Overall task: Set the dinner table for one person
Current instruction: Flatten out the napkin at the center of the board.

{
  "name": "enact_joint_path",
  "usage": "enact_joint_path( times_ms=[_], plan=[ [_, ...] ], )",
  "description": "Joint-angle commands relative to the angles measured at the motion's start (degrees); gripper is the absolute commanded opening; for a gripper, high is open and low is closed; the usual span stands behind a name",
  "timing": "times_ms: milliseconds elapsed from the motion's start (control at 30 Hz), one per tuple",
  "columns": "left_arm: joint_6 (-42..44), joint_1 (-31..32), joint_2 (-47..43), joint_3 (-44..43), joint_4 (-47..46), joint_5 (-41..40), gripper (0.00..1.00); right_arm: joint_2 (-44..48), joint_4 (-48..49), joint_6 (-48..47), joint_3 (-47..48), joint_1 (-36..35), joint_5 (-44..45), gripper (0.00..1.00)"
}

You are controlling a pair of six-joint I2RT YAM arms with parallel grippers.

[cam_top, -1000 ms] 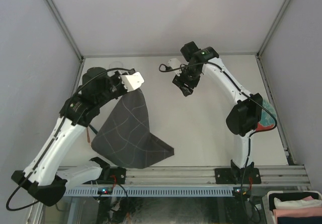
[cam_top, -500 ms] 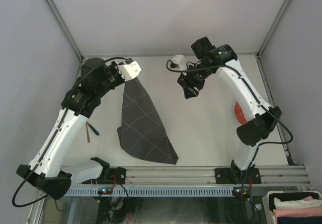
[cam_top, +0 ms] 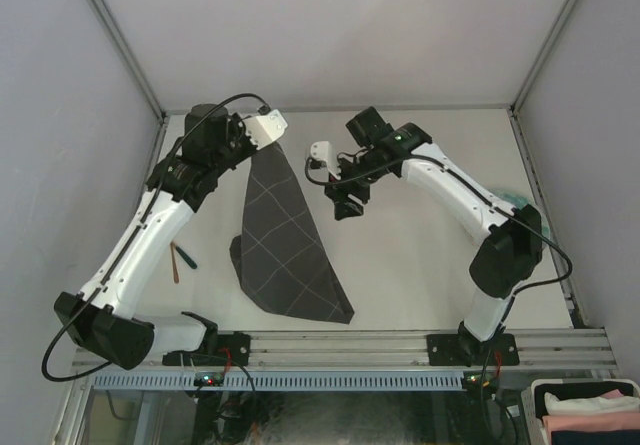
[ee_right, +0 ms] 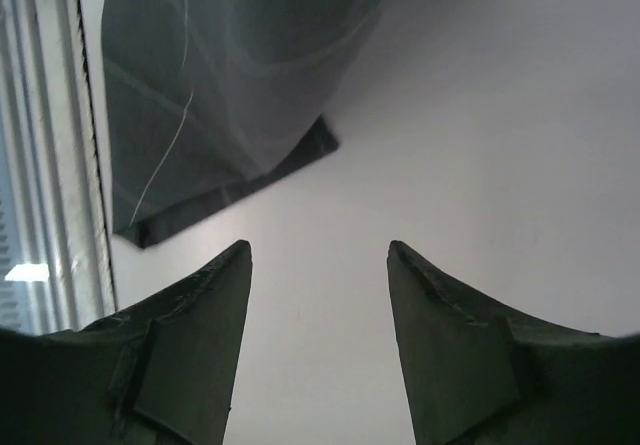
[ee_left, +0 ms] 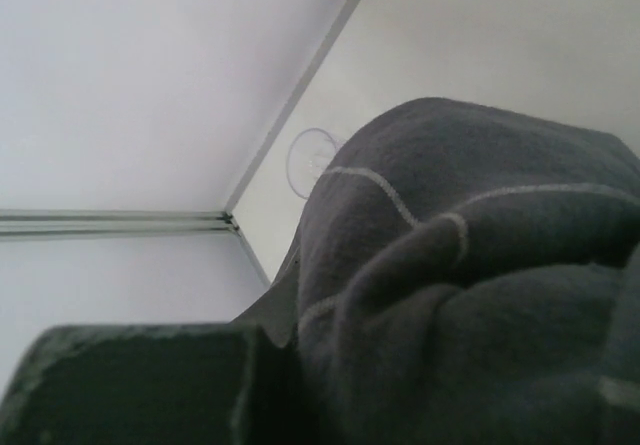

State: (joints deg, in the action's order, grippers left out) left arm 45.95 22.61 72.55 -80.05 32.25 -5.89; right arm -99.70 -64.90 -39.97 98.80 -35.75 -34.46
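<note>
The dinner table (cam_top: pixel 420 265) is a plain off-white top. A dark grey checked cloth (cam_top: pixel 285 245) hangs from my left gripper (cam_top: pixel 258 152), which is shut on its upper corner at the back left. The cloth's lower part lies on the table and reaches toward the front rail. In the left wrist view the bunched cloth (ee_left: pixel 480 285) fills the frame beside one dark finger (ee_left: pixel 130 385). My right gripper (cam_top: pixel 345 203) hovers open just right of the cloth's upper half. Between its empty fingertips (ee_right: pixel 318 255) I see bare table, with the cloth's hem (ee_right: pixel 220 115) ahead.
A clear glass (ee_left: pixel 312 160) stands near the back left corner. Slim utensils (cam_top: pixel 180 260) lie left of the cloth. A teal sliver (cam_top: pixel 508 197) shows behind the right arm. A grey metal rail (cam_top: pixel 350 345) edges the front, and a bin of folded cloths (cam_top: pixel 585 410) sits at the lower right.
My left gripper has carried the cloth's corner back and right, drawing it into a narrower drape. My right gripper has swung left and down toward the cloth's right edge.
</note>
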Motion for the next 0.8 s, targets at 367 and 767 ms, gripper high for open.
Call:
enact_joint_path(
  times_ms=[367, 767],
  plan=[
    [-6.5, -0.4, 0.0, -7.6, 2.1, -2.4, 0.00, -11.5, 23.6, 8.4, 8.6, -7.3, -8.4, 0.61],
    [-5.0, -1.5, -2.6, 4.0, -3.5, -3.3, 0.00, -4.8, 8.8, 0.4, 8.7, -1.8, -7.0, 0.61]
  ],
)
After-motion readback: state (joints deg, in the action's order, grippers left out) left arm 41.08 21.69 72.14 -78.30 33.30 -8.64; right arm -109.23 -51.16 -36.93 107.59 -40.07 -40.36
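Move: The grey napkin hangs slantwise from the left hand's closed fingers, its lower part on the board. Its middle is roughly 16 cm left of the open right hand, 3 cm back and 10 cm lower. From the left hand its middle is about 14 cm back, 5 cm to the right and 22 cm below. Also from the left hand, the cup stands some 18 cm ahead and 12 cm left, the cutlery 15 cm back and 21 cm left, both about 30 cm down. Still pinching the napkin's upper end, the left hand holds it aloft, bobbing by 2 to 4 cm and ending slightly lower and to the left. The open right hand swings left about 12 cm towards the hanging cloth, drifting forward and dipping before it rises, its left side rolling up some 10 degrees, then draws back right about 3 cm without gripping the cloth. ##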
